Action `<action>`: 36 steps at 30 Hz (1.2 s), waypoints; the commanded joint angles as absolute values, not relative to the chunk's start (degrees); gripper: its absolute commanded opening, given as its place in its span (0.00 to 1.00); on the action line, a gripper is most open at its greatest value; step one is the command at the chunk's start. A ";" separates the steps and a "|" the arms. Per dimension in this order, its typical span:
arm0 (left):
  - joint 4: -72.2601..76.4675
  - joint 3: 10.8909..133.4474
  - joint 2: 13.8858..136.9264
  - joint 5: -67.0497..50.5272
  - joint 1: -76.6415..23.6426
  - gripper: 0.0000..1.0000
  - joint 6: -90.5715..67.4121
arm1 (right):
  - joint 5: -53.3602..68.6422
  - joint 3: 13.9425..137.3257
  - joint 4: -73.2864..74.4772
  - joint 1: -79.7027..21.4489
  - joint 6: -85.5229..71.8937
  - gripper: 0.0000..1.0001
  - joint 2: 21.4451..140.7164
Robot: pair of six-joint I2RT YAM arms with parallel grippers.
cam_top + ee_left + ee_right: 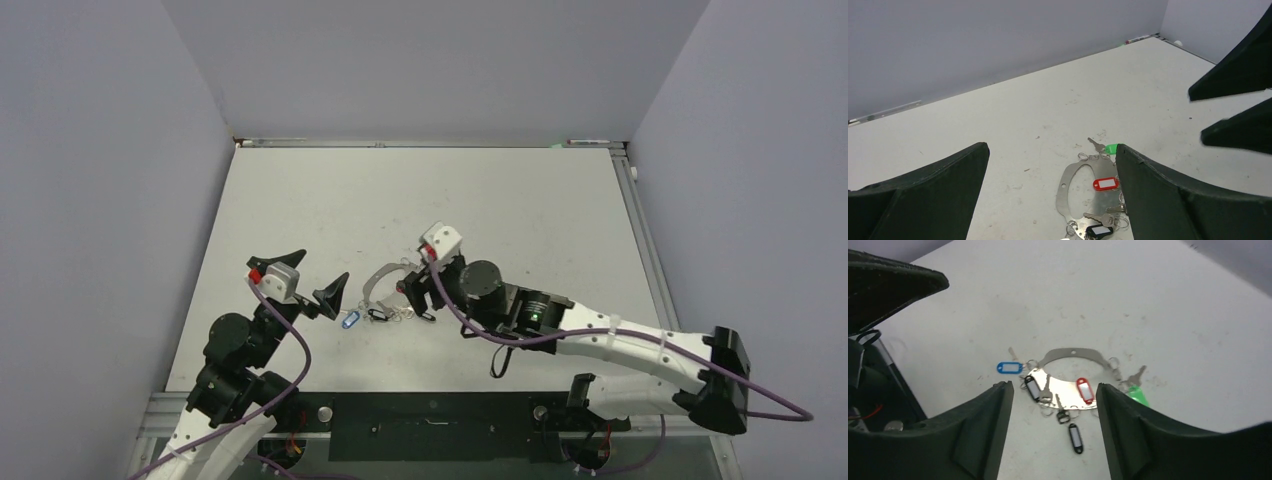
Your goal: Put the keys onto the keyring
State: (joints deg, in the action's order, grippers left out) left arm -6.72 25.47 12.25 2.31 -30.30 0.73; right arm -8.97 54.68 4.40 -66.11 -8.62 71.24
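Note:
The keyring (375,280) is a thin grey metal loop lying flat mid-table; it also shows as the keyring (1062,195) and the keyring (1073,353). Keys hang round it with a red tag (1085,390), a green tag (1138,395) and a black tag (1031,387). A blue-tagged key (1009,367) and a black-tagged key (1075,437) lie just off the loop. My left gripper (312,278) is open, left of the ring and above it. My right gripper (1054,390) is open with nothing in it, hovering over the ring's right side (412,288).
Grey walls close in the table (500,200) on three sides. The right arm (600,340) reaches in from the lower right. The right gripper's dark fingers (1238,80) fill the upper right of the left wrist view.

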 commanded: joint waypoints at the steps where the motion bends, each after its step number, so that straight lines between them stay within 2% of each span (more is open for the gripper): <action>1: -5.71 28.04 11.58 1.95 -30.06 0.96 0.97 | -22.24 47.84 -5.32 -65.77 -8.08 0.75 60.17; 5: -5.71 28.04 11.52 1.84 -30.06 0.96 0.87 | -31.28 41.95 -10.49 -65.76 -9.00 0.78 50.87; 8: -5.71 28.04 11.35 1.93 -30.06 0.96 0.88 | -39.14 39.85 -8.96 -65.74 -11.95 0.78 46.05; 17: -5.63 27.90 10.74 2.92 -30.06 0.96 0.79 | -59.94 32.38 -4.52 -65.60 -21.78 0.79 39.94; 23: -5.62 27.68 10.09 4.59 -30.06 0.96 0.79 | -66.07 29.55 -9.73 -64.89 -19.87 0.80 41.48; 32: -5.55 27.60 10.43 4.95 -30.06 0.96 0.79 | -69.35 32.17 -1.83 -64.60 -23.21 0.81 45.27; 36: -5.46 27.55 10.91 4.62 -30.06 0.96 0.79 | -72.04 31.45 4.14 -64.60 -29.94 0.82 46.10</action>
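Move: The keyring lies flat, its middle about 8 cm ahead of the empty right hand, 6 cm to its left and 21 cm below. The green tag lies some 5 cm beyond and 9 cm right of the keyring's middle; the blue tag 7 cm nearer and 10 cm left. From the left hand, the keyring is about 5 cm ahead, 13 cm right and 25 cm below. The right hand swings about 22 cm right, away from the keyring, turning some 60 degrees clockwise, opening wider. ##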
